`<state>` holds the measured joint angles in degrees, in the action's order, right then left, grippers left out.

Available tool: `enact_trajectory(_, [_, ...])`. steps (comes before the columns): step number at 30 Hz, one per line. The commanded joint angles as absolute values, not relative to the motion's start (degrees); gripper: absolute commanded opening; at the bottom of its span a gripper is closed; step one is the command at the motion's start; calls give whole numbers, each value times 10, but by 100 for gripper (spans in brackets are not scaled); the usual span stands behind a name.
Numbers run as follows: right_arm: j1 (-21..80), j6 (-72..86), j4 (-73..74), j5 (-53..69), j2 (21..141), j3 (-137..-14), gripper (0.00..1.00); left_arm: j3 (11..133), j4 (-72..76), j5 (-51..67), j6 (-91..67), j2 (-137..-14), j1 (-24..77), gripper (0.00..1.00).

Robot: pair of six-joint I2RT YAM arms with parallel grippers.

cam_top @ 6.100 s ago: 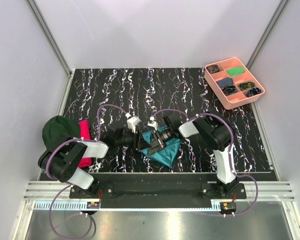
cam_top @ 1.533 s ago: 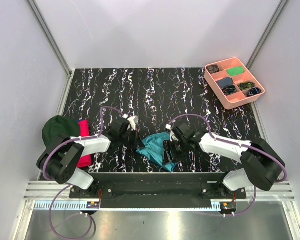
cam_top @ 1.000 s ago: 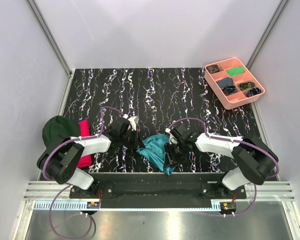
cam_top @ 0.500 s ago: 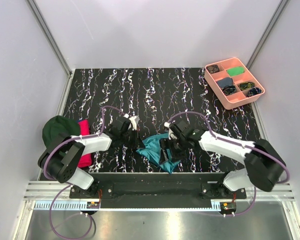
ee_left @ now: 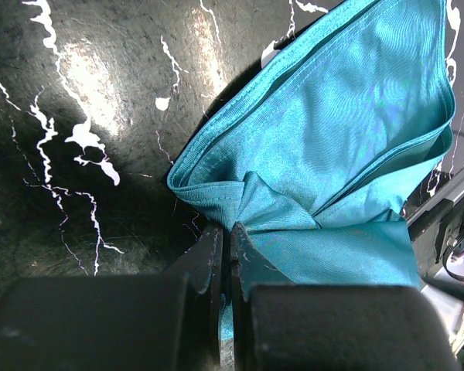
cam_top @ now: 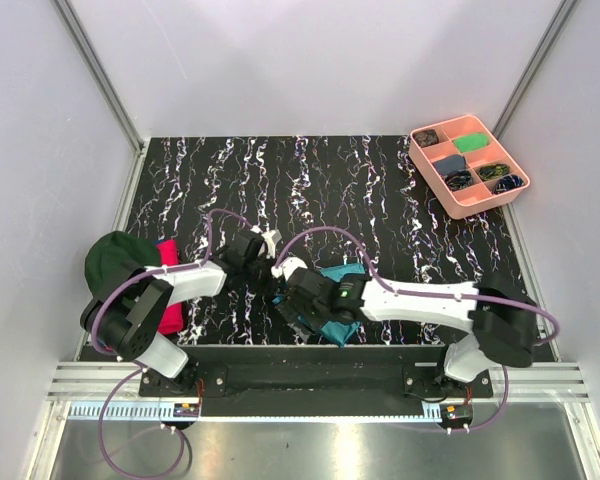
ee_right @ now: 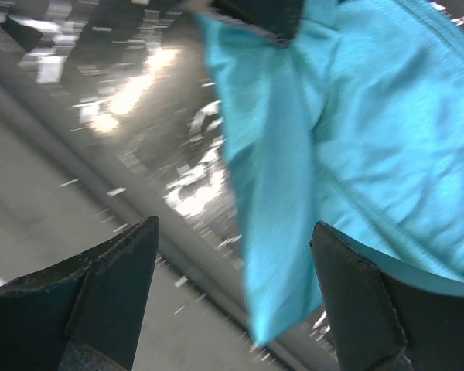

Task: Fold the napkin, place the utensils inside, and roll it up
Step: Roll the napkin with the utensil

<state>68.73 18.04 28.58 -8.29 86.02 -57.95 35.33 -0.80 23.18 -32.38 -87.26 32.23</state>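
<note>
The teal napkin point(cam_top: 338, 326) lies bunched at the table's near edge, mostly hidden under my right arm in the top view. My left gripper point(cam_top: 272, 274) holds it at its left side. In the left wrist view this gripper point(ee_left: 226, 229) is shut on a pinched fold of the napkin point(ee_left: 332, 147). My right gripper point(cam_top: 302, 305) reaches across the cloth from the right. Its view shows the gripper point(ee_right: 236, 267) open, with a pointed corner of the napkin point(ee_right: 356, 139) hanging between the two fingers and touching neither. No utensils show in any view.
A pink divided tray point(cam_top: 500, 195) with small items stands at the back right. A dark green cap point(cam_top: 115, 262) and a pink-red cloth point(cam_top: 167, 258) lie at the left. The metal rail of the table's near edge point(ee_right: 77, 209) runs just under the right gripper.
My right gripper has opened wide and risen and turned over the napkin. The left gripper has moved down and closed on the napkin.
</note>
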Motion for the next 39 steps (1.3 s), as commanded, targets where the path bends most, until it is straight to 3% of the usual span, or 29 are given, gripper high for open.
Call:
enact_trajectory(1, [693,120,251,-167,914,-606,88,365,-33,234,-305,-885,322,0])
enact_trajectory(7, [694,104,238,-157,959,-608,86,371,-40,236,-300,-886,322,0])
enact_trajectory(10, [693,107,230,-113,967,-604,80,372,-41,235,-300,-886,322,0])
enact_trajectory(18, [684,157,215,-34,991,-578,51,371,-41,238,-302,-879,320,0])
enact_trajectory(26, [629,180,149,82,976,-518,41,352,-26,253,-315,-853,304,0])
enact_trajectory(29, [614,179,114,133,968,-497,38,338,-8,273,-330,-831,288,13])
enact_trajectory(33, [584,180,63,198,965,-472,37,318,10,276,-351,-788,258,50])
enact_trajectory(36, [557,190,20,260,969,-447,36,303,14,257,-355,-746,243,64])
enact_trajectory(39, [531,203,-25,308,982,-427,36,282,21,229,-345,-694,239,68])
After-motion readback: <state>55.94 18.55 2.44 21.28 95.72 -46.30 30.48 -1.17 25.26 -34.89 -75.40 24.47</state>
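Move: My left hand still pinches the napkin's left corner right between its fingertips, with the napkin's middle about 12 cm to its right and 2 cm back. My open right hand hovers above the napkin: the rolled edge it goes for lies level with it, some 2 cm to its left and 7 cm below. From the right hand, the napkin's middle is about 6 cm right and 3 cm ahead, its near corner roughly 8 cm right and 4 cm back. I drop my right hand about 6 cm onto the napkin's rolled edge, dipping slightly forward and then drawing back as the fingers close from wide open to about a third, round the cloth. Staying low, it eases left while its fingers swing some 25 degrees to lean more leftward. My left hand keeps pinning the corner until the right has hold, then opens and pulls away up and left, about 5 cm. ##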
